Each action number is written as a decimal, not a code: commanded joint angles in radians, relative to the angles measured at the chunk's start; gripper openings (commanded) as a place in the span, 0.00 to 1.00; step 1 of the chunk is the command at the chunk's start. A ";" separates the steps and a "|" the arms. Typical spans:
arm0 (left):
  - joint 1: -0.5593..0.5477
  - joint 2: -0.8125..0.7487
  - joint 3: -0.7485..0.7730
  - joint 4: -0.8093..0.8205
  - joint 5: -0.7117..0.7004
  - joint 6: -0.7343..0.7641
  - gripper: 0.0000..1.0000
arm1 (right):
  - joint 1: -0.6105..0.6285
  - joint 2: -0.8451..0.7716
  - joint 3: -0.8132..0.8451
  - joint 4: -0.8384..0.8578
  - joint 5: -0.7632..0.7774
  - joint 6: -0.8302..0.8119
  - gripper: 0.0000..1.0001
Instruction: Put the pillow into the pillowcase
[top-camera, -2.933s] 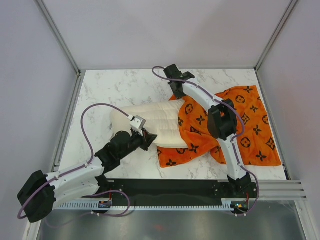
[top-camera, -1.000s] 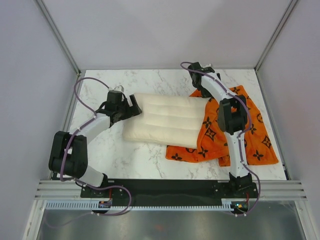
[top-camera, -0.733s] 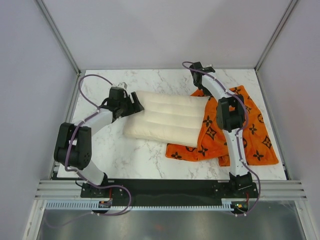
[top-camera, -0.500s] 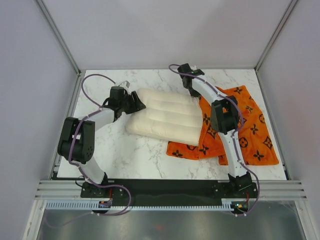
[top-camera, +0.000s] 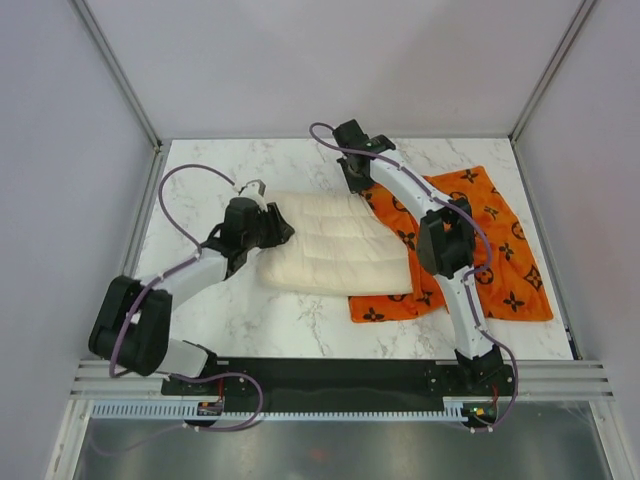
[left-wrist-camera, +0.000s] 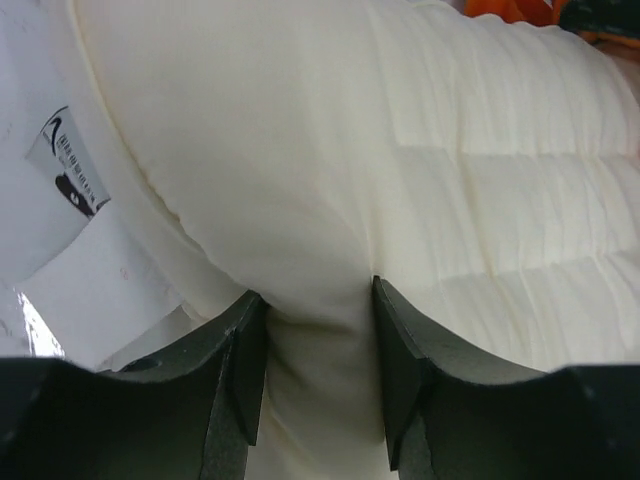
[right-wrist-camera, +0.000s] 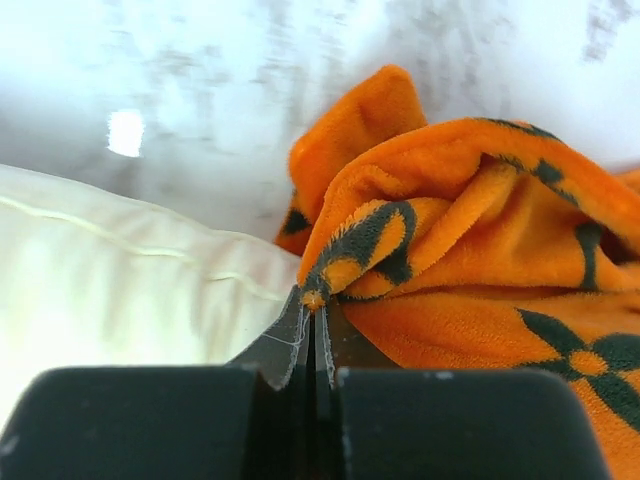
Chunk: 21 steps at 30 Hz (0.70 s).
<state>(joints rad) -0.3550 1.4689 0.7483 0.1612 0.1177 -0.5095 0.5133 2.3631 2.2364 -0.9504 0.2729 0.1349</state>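
The cream quilted pillow (top-camera: 330, 248) lies across the middle of the table. Its right end reaches into the orange pillowcase (top-camera: 480, 255), printed with black motifs. My left gripper (top-camera: 274, 229) is shut on the pillow's left end. In the left wrist view, the pillow (left-wrist-camera: 420, 150) bunches between the fingers of that gripper (left-wrist-camera: 316, 335). My right gripper (top-camera: 357, 186) is at the pillow's far right corner. In the right wrist view, this gripper (right-wrist-camera: 315, 305) is shut on a folded edge of the pillowcase (right-wrist-camera: 480, 250), next to the pillow (right-wrist-camera: 110, 290).
The white marble table (top-camera: 215, 300) is fenced by metal frame posts and grey walls on three sides. A white care label (left-wrist-camera: 68, 178) hangs from the pillow's end. The arms' black base rail (top-camera: 330, 375) runs along the near edge.
My left gripper has closed on the pillow's left end. My right gripper has shut on the pillowcase edge and moved left, dragging the case along. The pillow has shifted slightly.
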 joint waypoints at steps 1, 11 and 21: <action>-0.143 -0.159 -0.075 0.092 -0.059 -0.089 0.50 | 0.119 -0.106 0.083 0.088 -0.302 0.092 0.00; -0.228 -0.300 -0.072 0.078 -0.145 -0.081 0.48 | 0.182 -0.140 0.138 0.096 -0.362 0.115 0.00; -0.237 -0.387 -0.121 -0.048 -0.309 -0.054 0.51 | 0.105 -0.292 -0.105 0.077 0.100 0.051 0.67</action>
<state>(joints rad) -0.5850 1.1294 0.6270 0.0547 -0.1051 -0.5571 0.6334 2.2131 2.2047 -0.8822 0.2298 0.2043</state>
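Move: The right hand pinches the pillowcase's opening edge at the pillow's far right corner; the pillow's visible middle lies about 13 cm back from this hand, 6 cm to its left and 3 cm lower. The pillowcase's bulk lies some 13 cm back and 21 cm to its right, 5 cm lower. From the left hand, pressed into the pillow's left end, that middle is roughly 10 cm right, 3 cm back and 2 cm lower. Keeping the pillowcase edge pinched, the right hand hauls it left about 10 cm and up some 7 cm over the pillow's far side, easing slightly back and rolling about 15 degrees with its left side rising, then opens to let the edge go and swings back right a few centimetres. Meanwhile the left hand comes free of the pillow's left end, drawing back about 7 cm and up 5 cm and drifting a little right, with its fingers staying half open. ##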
